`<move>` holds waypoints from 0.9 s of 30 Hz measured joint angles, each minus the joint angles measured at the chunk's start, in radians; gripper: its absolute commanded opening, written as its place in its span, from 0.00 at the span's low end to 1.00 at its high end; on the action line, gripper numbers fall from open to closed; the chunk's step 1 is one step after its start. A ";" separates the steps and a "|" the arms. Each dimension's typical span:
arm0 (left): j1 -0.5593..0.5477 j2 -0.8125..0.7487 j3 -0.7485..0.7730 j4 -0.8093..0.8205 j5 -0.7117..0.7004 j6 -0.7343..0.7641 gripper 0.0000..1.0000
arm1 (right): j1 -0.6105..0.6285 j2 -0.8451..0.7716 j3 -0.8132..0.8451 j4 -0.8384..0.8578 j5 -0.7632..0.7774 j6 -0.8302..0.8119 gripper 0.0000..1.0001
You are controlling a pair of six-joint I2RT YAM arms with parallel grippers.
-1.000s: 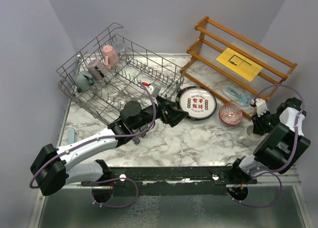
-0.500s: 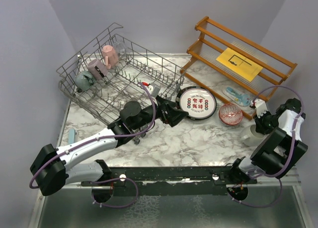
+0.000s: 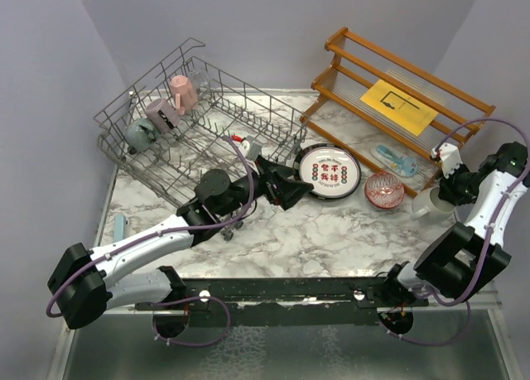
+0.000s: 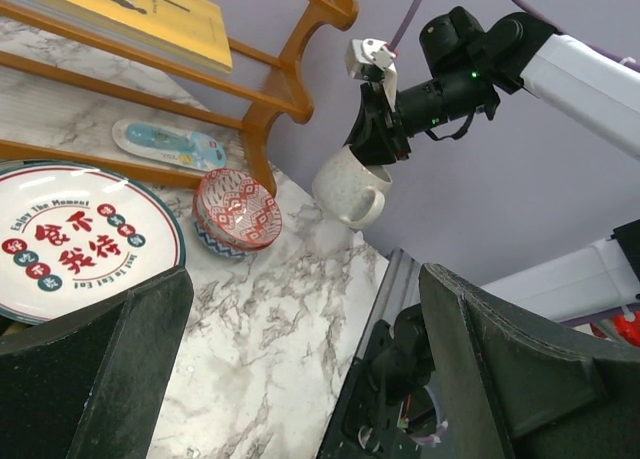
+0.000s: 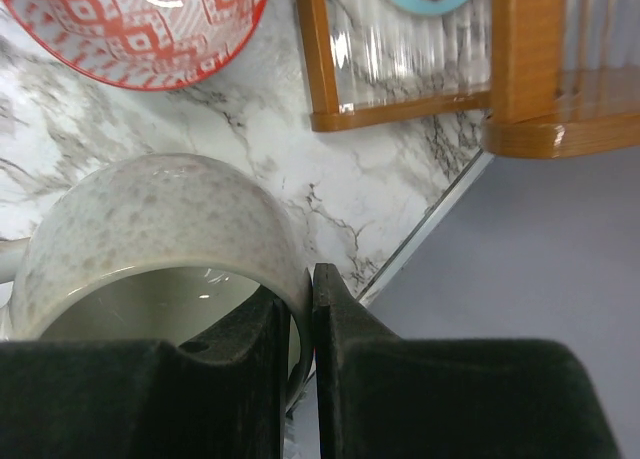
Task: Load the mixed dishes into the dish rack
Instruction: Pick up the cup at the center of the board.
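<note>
A cream speckled mug hangs just above the marble at the far right. My right gripper is shut on its rim, one finger inside the mug and one outside. To its left, a red patterned bowl sits beside a black-rimmed plate with red characters. My left gripper is open and empty, just left of that plate. The grey wire dish rack at the back left holds a grey-teal mug, a mauve mug and a pink mug.
An orange-brown wooden slatted shelf stands at the back right, with a yellow book on top and a long, flat blue item in clear packaging on its lower level. The table's right edge is close beside the held mug.
My right gripper has shut on the cream mug's rim and carried it up and to the right, off the table. The left arm has risen slightly.
</note>
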 measured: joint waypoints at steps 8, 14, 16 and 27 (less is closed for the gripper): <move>0.022 0.002 0.000 0.067 0.028 -0.060 0.99 | 0.000 0.007 0.160 -0.144 -0.156 -0.007 0.01; 0.042 0.039 -0.023 0.196 0.077 -0.163 0.99 | 0.015 0.032 0.234 -0.203 -0.325 0.004 0.01; 0.046 0.058 -0.034 0.236 0.087 -0.203 0.98 | 0.037 0.039 0.247 -0.206 -0.383 0.024 0.01; 0.050 0.126 -0.032 0.343 0.113 -0.364 0.96 | 0.259 0.040 0.228 -0.010 -0.640 0.327 0.01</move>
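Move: The cup already hangs by its rim in the right fingers. From that hand the dish rack's middle lies some 65 cm left, 23 cm ahead and 8 cm lower; on the way are the left gripper about 40 cm left, level with it and 15 cm higher, the red bowls 14 cm left, 10 cm ahead, and the plate 32 cm left, 17 cm ahead, both about 13 cm below. From the left hand the cup is about 36 cm right, straight across, 20 cm lower. Rising first, then sweeping ever more to its left and somewhat forward, the right hand carries the cup about 15 cm left, 12 cm up and 8 cm out, towards the rack and over the red bowls. Its grip on the rim stays shut while the fingers swing some 40 degrees from pointing down towards pointing left. The left hand lifts 2 to 3 cm, still wide open, its right-pointing fingers tipping up. ##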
